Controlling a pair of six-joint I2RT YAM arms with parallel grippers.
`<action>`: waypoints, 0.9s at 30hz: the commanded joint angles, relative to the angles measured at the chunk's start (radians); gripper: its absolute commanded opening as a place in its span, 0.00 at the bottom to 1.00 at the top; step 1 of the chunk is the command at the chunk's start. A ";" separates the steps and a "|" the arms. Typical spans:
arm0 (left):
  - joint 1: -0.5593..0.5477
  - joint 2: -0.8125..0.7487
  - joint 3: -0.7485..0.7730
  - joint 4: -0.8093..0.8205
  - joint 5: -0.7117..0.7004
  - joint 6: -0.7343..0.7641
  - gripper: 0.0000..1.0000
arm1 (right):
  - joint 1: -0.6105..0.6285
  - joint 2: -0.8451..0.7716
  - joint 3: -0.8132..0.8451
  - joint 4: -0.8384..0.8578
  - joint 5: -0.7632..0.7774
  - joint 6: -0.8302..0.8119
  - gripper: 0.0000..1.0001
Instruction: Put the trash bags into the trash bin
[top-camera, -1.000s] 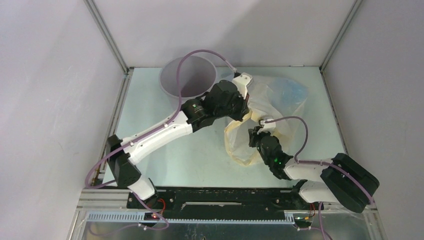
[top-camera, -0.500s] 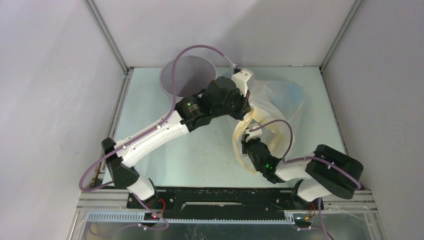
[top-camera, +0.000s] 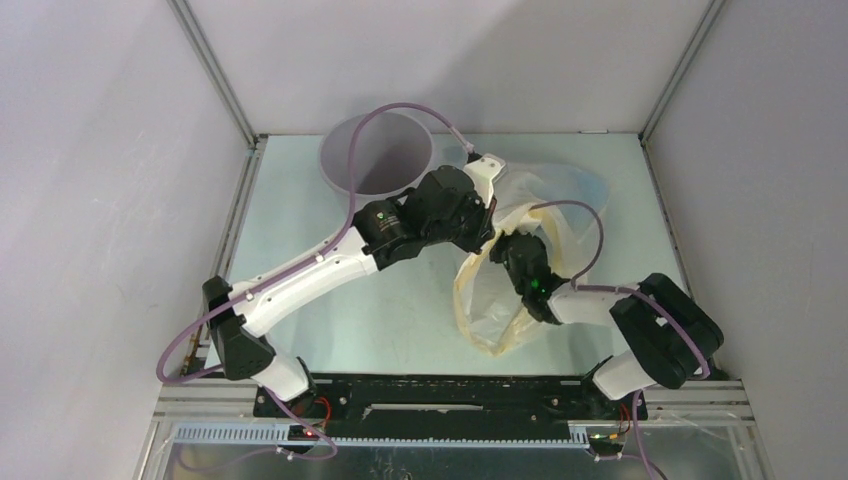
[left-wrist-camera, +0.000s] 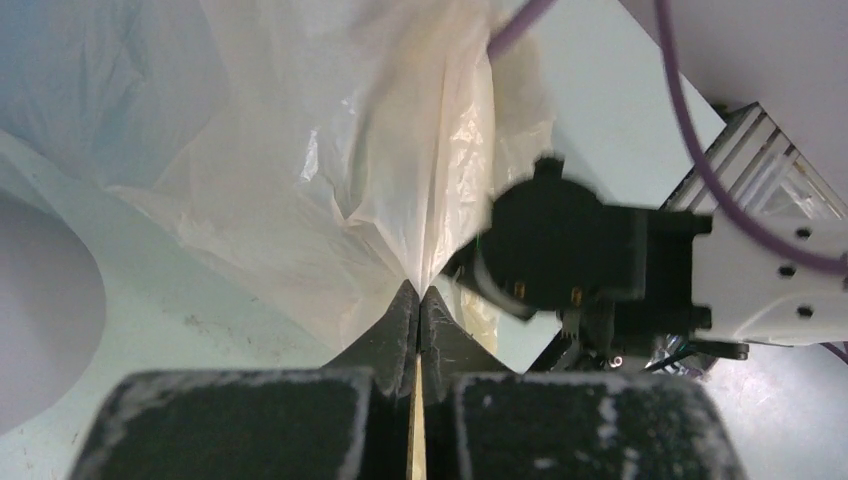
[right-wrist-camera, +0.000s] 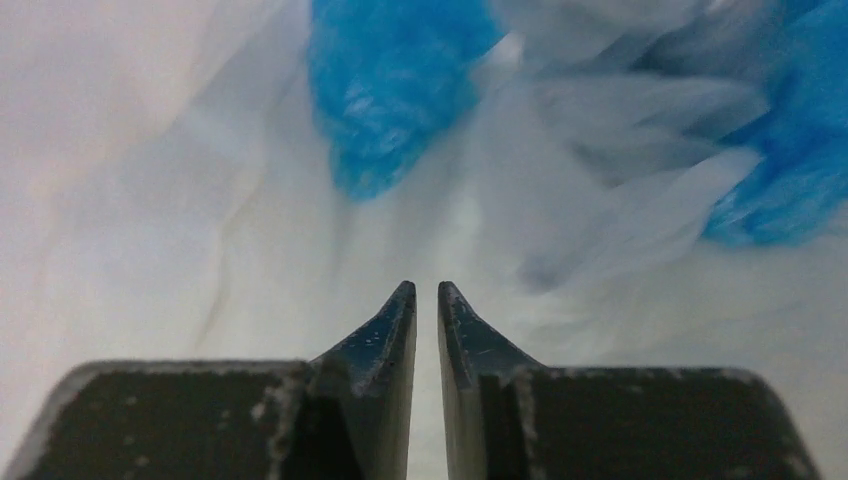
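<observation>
The cream-yellow trash bag (top-camera: 478, 300) lies open on the table, its rim lifted at the back. My left gripper (top-camera: 488, 230) is shut on that rim; in the left wrist view the film (left-wrist-camera: 400, 150) fans out from the pinched fingertips (left-wrist-camera: 419, 291). My right gripper (top-camera: 508, 247) sits just right of the left one, at the bag's mouth. Its jaws (right-wrist-camera: 421, 287) stand a narrow crack apart with nothing between them, facing crumpled blue bags (right-wrist-camera: 390, 90) seen through pale film. Pale blue-grey bags (top-camera: 575, 190) lie behind. The grey trash bin (top-camera: 375, 152) stands upright at the back left.
Grey walls with metal frame posts (top-camera: 215, 70) close in the table on three sides. The right arm's wrist (left-wrist-camera: 560, 245) hangs close to the left fingertips. Purple cables (top-camera: 400, 105) loop above both arms, one over the bin.
My right arm swung from the bag's near rim back toward the left gripper, and its jaws parted slightly. The left gripper stayed shut on the bag, shifting only a little.
</observation>
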 joint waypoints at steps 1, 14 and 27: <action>-0.007 -0.053 -0.013 -0.003 -0.055 -0.002 0.00 | -0.117 -0.043 0.089 -0.108 -0.043 0.138 0.22; -0.007 -0.010 0.057 -0.030 -0.086 0.030 0.00 | -0.214 0.105 0.323 -0.263 0.010 0.310 0.73; -0.007 0.013 0.051 -0.038 -0.128 0.056 0.00 | -0.239 0.200 0.376 -0.384 0.073 0.358 0.73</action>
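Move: The pale trash bag inside the big cream-rimmed bag lies about 13 cm ahead of the right hand, some 6 cm to its right and 6 cm lower. At about that height, one blue lump is roughly 14 cm ahead and 1 cm left, and a second about 15 cm ahead and 12 cm right. From the left hand, the pale bag is some 22 cm ahead, 10 cm right and 25 cm below. Forward into the big bag's mouth goes the right hand, about 8 cm. It first rises and swings right some 4 cm each, then sinks about 5 cm towards the pale trash bag. Its fingers spread from nearly shut to three-quarters open as the wrist turns some 20 degrees clockwise and tips down. The left hand stays high, keeping its pinch on the bag's rim. ##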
